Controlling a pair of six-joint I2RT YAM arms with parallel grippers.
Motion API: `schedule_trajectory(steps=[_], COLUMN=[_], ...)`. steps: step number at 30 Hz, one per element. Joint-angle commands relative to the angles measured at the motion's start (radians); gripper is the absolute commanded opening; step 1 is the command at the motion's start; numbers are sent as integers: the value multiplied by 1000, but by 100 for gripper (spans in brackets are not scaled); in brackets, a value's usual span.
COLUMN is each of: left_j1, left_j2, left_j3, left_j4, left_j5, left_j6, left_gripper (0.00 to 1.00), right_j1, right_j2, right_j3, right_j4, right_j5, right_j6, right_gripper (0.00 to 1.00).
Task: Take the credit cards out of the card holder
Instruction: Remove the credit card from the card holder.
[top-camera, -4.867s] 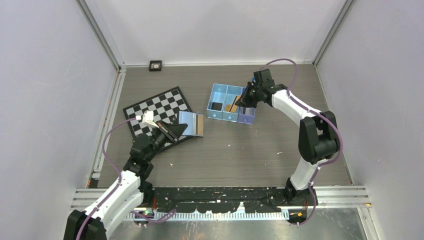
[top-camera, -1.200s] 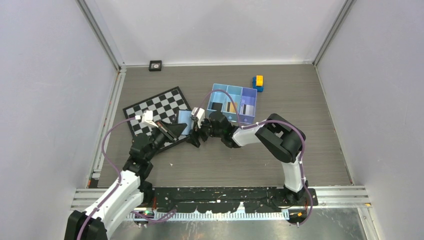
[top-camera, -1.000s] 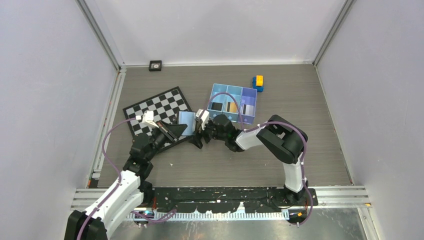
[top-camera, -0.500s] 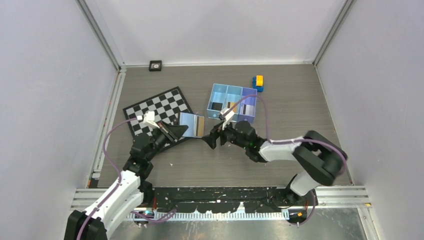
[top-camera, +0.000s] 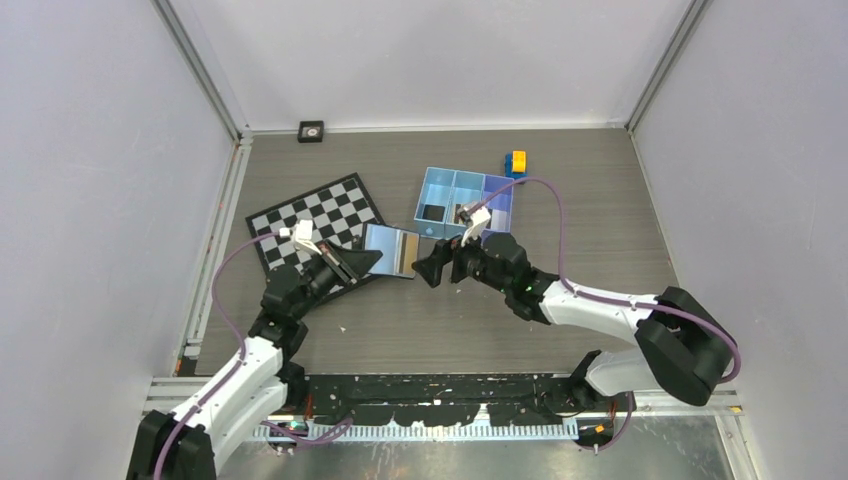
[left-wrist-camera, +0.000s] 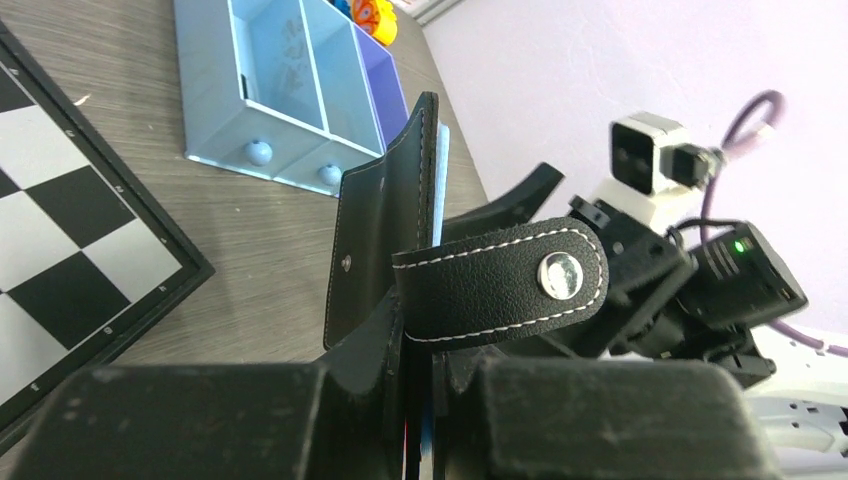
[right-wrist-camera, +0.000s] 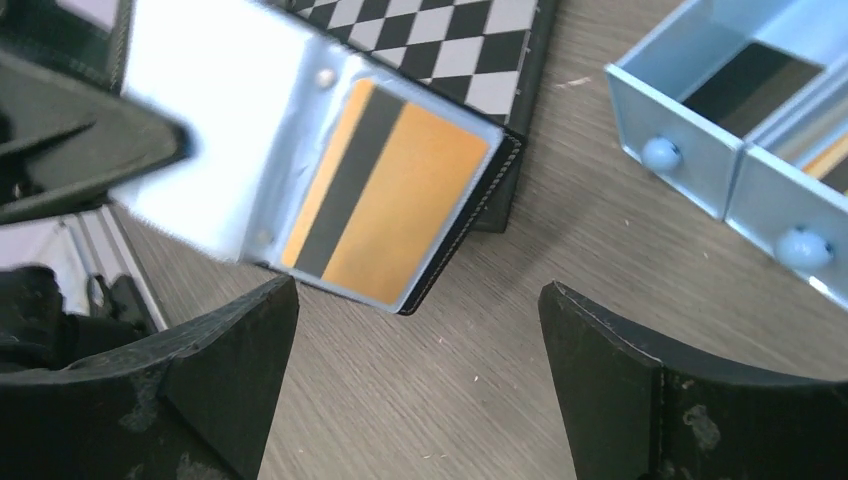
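The black card holder (top-camera: 385, 250) is held spread open above the table, its silvery inner face up. A gold-orange credit card (right-wrist-camera: 400, 195) with a dark stripe sits in its right-hand pocket. My left gripper (top-camera: 352, 263) is shut on the holder's left flap; in the left wrist view the leather wall (left-wrist-camera: 385, 225) and its snap strap (left-wrist-camera: 500, 285) stand right above the left gripper (left-wrist-camera: 425, 375). My right gripper (top-camera: 437, 268) is open with nothing between its fingers, just right of the holder. In the right wrist view the right gripper (right-wrist-camera: 418, 290) hovers below the card's corner.
A light-blue three-compartment tray (top-camera: 432, 183) stands behind the right gripper; the right wrist view shows a dark flat item (right-wrist-camera: 750, 85) and an orange one (right-wrist-camera: 830, 160) inside it. A chessboard (top-camera: 300, 215) lies under the holder's left side. Yellow-and-blue blocks (top-camera: 517, 162) sit beyond the tray.
My right gripper has drawn back to the right, off the holder, with its jaws open. The gold-orange card in the holder now shows. The left arm has barely moved.
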Motion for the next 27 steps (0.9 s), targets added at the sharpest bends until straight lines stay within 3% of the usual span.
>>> schedule_trajectory(steps=[1,4,8,11,27], left_j1=[-2,-3,-2,-2,-2], left_j2=[39,67,103,132,193], left_j3=[28,24,25,24,44], left_j4=[174,218,299,362,605], left_j5=[71,88,129,154,268], left_j6=[-37,-48,-65,-82,-191], left_gripper=[0,0,0,0,0], right_j1=[-96,-190,-272,-278,-283], right_j2=[-55,-80,-81,-79,103], right_j3=[55,5,10,7,-44], right_j4=[-59,4,14,21,521], right_j5=[-29,-114,-308,-341,-574], right_j6=[228,360,402,398,611], right_gripper=[97,98,98,98,98])
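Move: From my open right hand the gold credit card lies about 3 cm left, 2 cm ahead and 4 cm higher, with the opened card holder's middle another 4 cm to its left. The blue box stands about 22 cm ahead, 9 cm right and 13 cm below. From my left hand, which already grips the holder, the card is about 6 cm right and 3 cm ahead at the same height; the chessboard is some 19 cm ahead, 16 cm left and 18 cm below. I keep the holder pinched in my left hand and lift it about 5 cm, drifting right and a little back, turning it slightly clockwise and tipping its fingertips up. My right hand, fingers staying wide open, first swings right, forward and up, then comes back and left while still rising, rolling left side up and pitching down by roughly 30 degrees in all, beside the holder's card end. ##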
